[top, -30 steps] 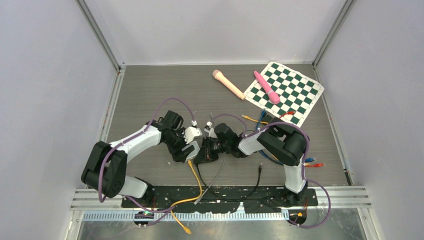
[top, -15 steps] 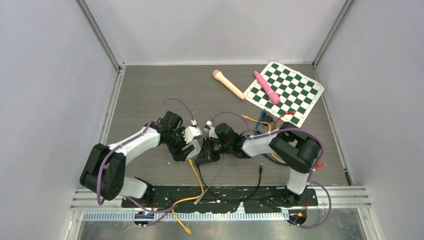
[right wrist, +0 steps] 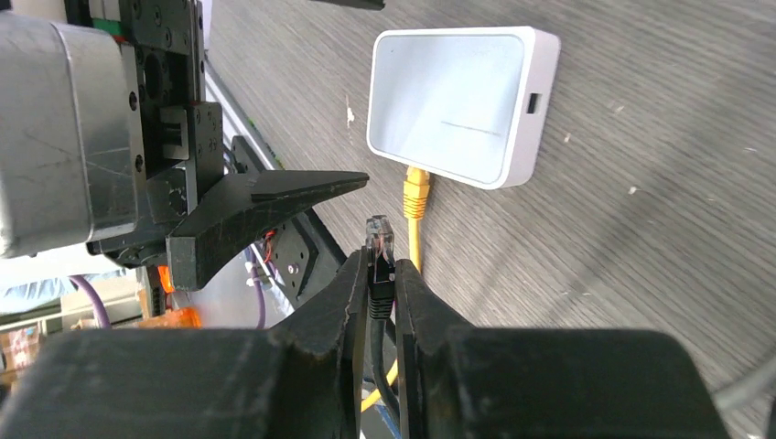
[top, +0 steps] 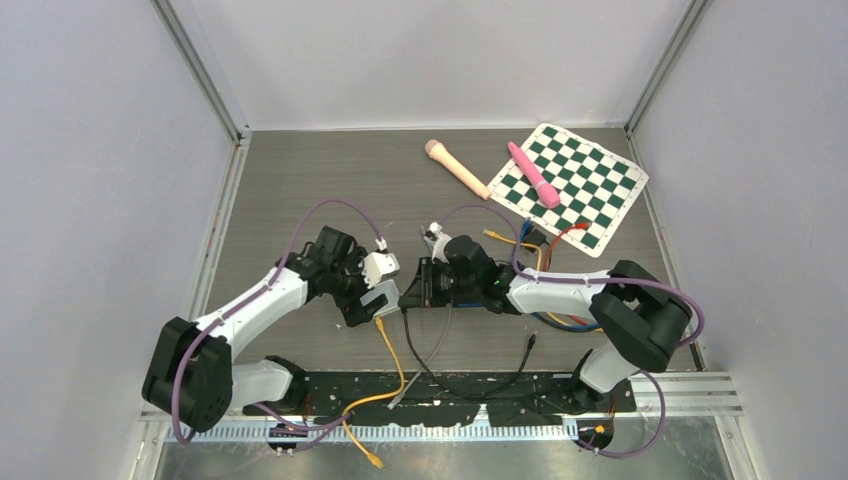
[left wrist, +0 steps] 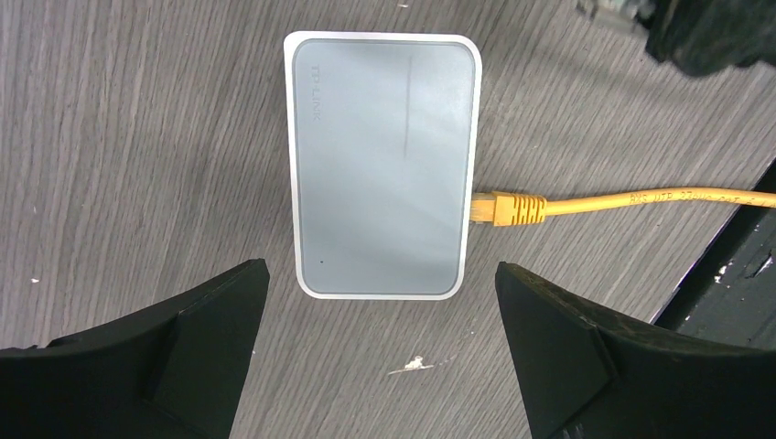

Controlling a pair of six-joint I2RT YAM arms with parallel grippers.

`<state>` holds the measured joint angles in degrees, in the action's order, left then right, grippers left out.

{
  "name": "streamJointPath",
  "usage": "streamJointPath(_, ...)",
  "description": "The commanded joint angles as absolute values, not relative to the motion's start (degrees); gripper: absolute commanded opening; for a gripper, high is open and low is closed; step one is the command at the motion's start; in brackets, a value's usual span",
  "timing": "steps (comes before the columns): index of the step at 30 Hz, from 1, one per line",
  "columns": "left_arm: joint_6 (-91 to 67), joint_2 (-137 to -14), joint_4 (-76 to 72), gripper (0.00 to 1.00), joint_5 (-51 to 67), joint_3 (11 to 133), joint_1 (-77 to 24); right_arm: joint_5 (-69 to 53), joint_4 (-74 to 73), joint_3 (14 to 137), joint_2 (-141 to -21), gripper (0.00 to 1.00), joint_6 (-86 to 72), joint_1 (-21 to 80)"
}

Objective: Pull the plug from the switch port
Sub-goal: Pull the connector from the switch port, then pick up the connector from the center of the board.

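Note:
The grey-topped white switch [left wrist: 382, 165] lies flat on the wooden table, with a yellow plug [left wrist: 508, 208] still seated in its side. My left gripper [left wrist: 380, 268] is open, its black fingers wide on either side of the switch's near end and touching nothing. My right gripper [right wrist: 377, 265] is shut on a black plug [right wrist: 380, 242], which is out of the switch [right wrist: 453, 101] and held a little way off, beside the yellow plug [right wrist: 416, 192]. From above, the left gripper [top: 365, 288] and the right gripper [top: 420, 285] face each other over the switch [top: 374, 300].
A green checkered mat [top: 570, 185] with a pink tool [top: 533, 173] lies at the back right, a beige tool [top: 457, 167] beside it. Coloured cables [top: 540, 250] bunch behind the right arm. A black cable loop [top: 470, 370] and yellow cable [top: 395, 350] run toward the front edge.
The left gripper has opened wide and let go of the switch. The right gripper has risen with the black plug, now free of the switch.

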<state>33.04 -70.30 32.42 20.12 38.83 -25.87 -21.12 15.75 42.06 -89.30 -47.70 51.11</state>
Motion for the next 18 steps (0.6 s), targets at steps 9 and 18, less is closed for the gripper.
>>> streamJointPath(9,27.98,-55.06,25.14,1.0,14.38,38.66,-25.75,-15.8,6.24,48.05,-78.95,0.05,-43.12,44.83)
streamJointPath(18,12.8,-33.11,11.15,1.0,-6.91,33.36,-25.66,-17.09,10.0,56.74,-79.21,0.05,-50.24,46.29)
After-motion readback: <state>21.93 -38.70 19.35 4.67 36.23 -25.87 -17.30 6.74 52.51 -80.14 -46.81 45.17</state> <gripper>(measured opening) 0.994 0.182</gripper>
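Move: The white switch's middle lies some 6 cm to the right hand's left, about 1 cm ahead and 7 cm below; this hand already holds the black plug free of it. The yellow plug, still in the switch, is about 5 cm left, 4 cm back and 7 cm below that hand. From the open left hand the switch is roughly 4 cm right, 1 cm ahead and 3 cm below, the yellow plug 4 cm right, 4 cm back and 3 cm below. Still pinching the black plug, the right hand carries it up about 11 cm and forward 6 cm, away from the white switch, swinging a little right first and then slightly back left. The left hand, already open and clear, pulls up off the switch some 15 cm and a bit forward, its fingers staying wide and tipping about 35 degrees from down towards forward. ##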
